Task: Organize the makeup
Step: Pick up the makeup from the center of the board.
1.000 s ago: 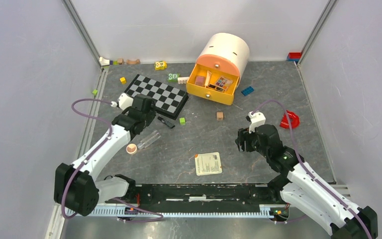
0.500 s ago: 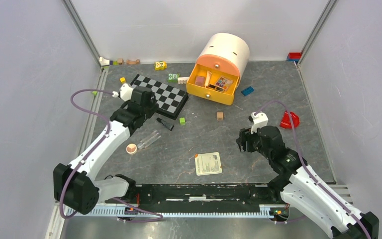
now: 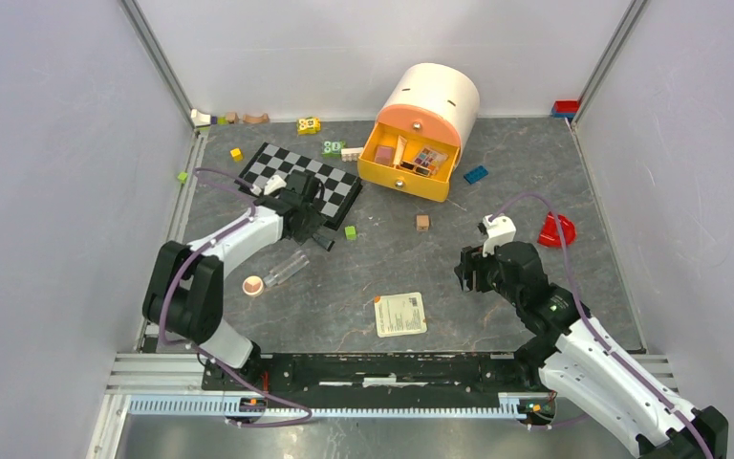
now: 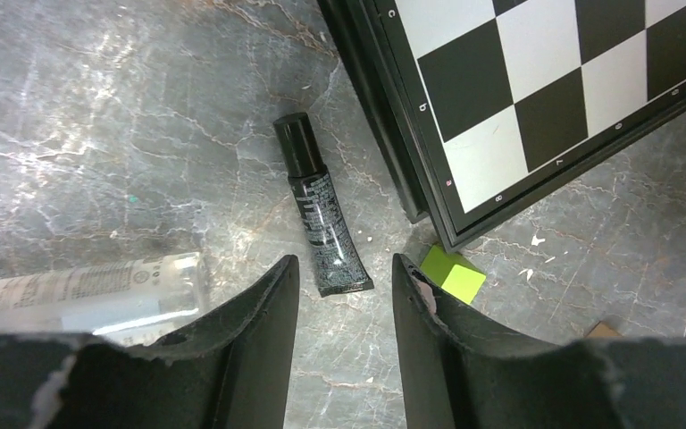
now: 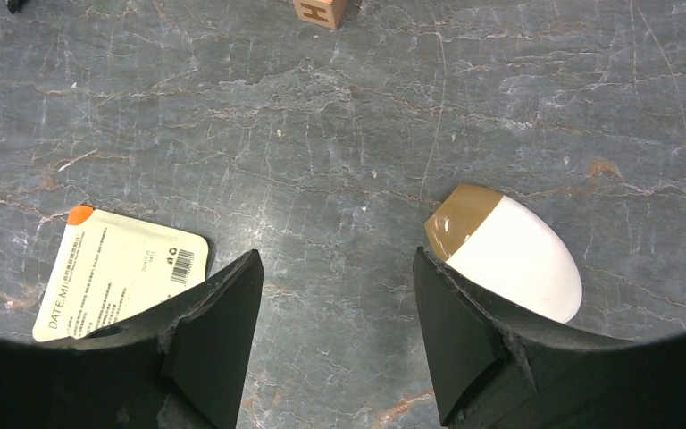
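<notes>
A small black tube lies on the grey floor beside the chessboard's corner; its flat end sits just beyond the tips of my left gripper, which is open and holds nothing. From above, that left gripper hovers by the black tube. A clear tube lies to its left, seen from above as the clear tube near a round peach compact. My right gripper is open over bare floor, with a white egg-shaped sponge beside its right finger. Palettes sit in the open drawer.
The yellow drawer box stands at the back. The chessboard lies behind the left gripper, a green cube at its corner. A printed sachet lies front centre, a wooden cube mid-floor, a red piece at right.
My left arm has come down and shifted slightly right near the black tube, and its jaws have spread wider. The right arm has barely moved.
</notes>
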`<state>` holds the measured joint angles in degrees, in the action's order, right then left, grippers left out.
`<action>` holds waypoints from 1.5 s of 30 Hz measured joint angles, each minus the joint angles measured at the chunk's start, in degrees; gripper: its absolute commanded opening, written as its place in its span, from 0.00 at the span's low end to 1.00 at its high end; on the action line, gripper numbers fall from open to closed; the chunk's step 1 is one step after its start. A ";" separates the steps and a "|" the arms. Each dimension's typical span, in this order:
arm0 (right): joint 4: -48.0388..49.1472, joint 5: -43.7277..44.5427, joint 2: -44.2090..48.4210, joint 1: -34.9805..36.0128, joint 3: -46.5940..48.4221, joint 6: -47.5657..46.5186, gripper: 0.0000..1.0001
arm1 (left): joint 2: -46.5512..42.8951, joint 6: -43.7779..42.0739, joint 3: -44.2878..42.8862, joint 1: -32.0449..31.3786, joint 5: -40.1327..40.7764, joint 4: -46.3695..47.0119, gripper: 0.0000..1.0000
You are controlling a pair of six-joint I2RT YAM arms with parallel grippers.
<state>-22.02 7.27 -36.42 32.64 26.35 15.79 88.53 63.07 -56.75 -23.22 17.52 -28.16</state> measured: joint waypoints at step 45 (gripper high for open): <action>-1.73 3.34 0.00 0.00 -0.02 -1.11 0.70 | 9.33 -2.16 -1.90 0.00 0.39 -0.94 0.25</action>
<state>-23.75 10.61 -36.42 32.64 26.33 14.68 97.86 60.90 -58.65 -23.22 17.91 -29.10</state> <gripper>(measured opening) 0.702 0.290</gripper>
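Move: The black makeup tube lies roughly 5 cm below the open left hand, about 2 cm ahead and 1 cm to its right. From that hand, at about the same depth, the green cube is 3 cm ahead and 7 cm right, the clear bottle 5 cm back and 5 cm left, and the chessboard's middle 13 cm ahead and 3 cm left. From the right hand the makeup tube lies some 29 cm left, 12 cm ahead and 11 cm down. The left hand sinks about 5 cm, pinches the black tube's body, then draws back and left with it. ##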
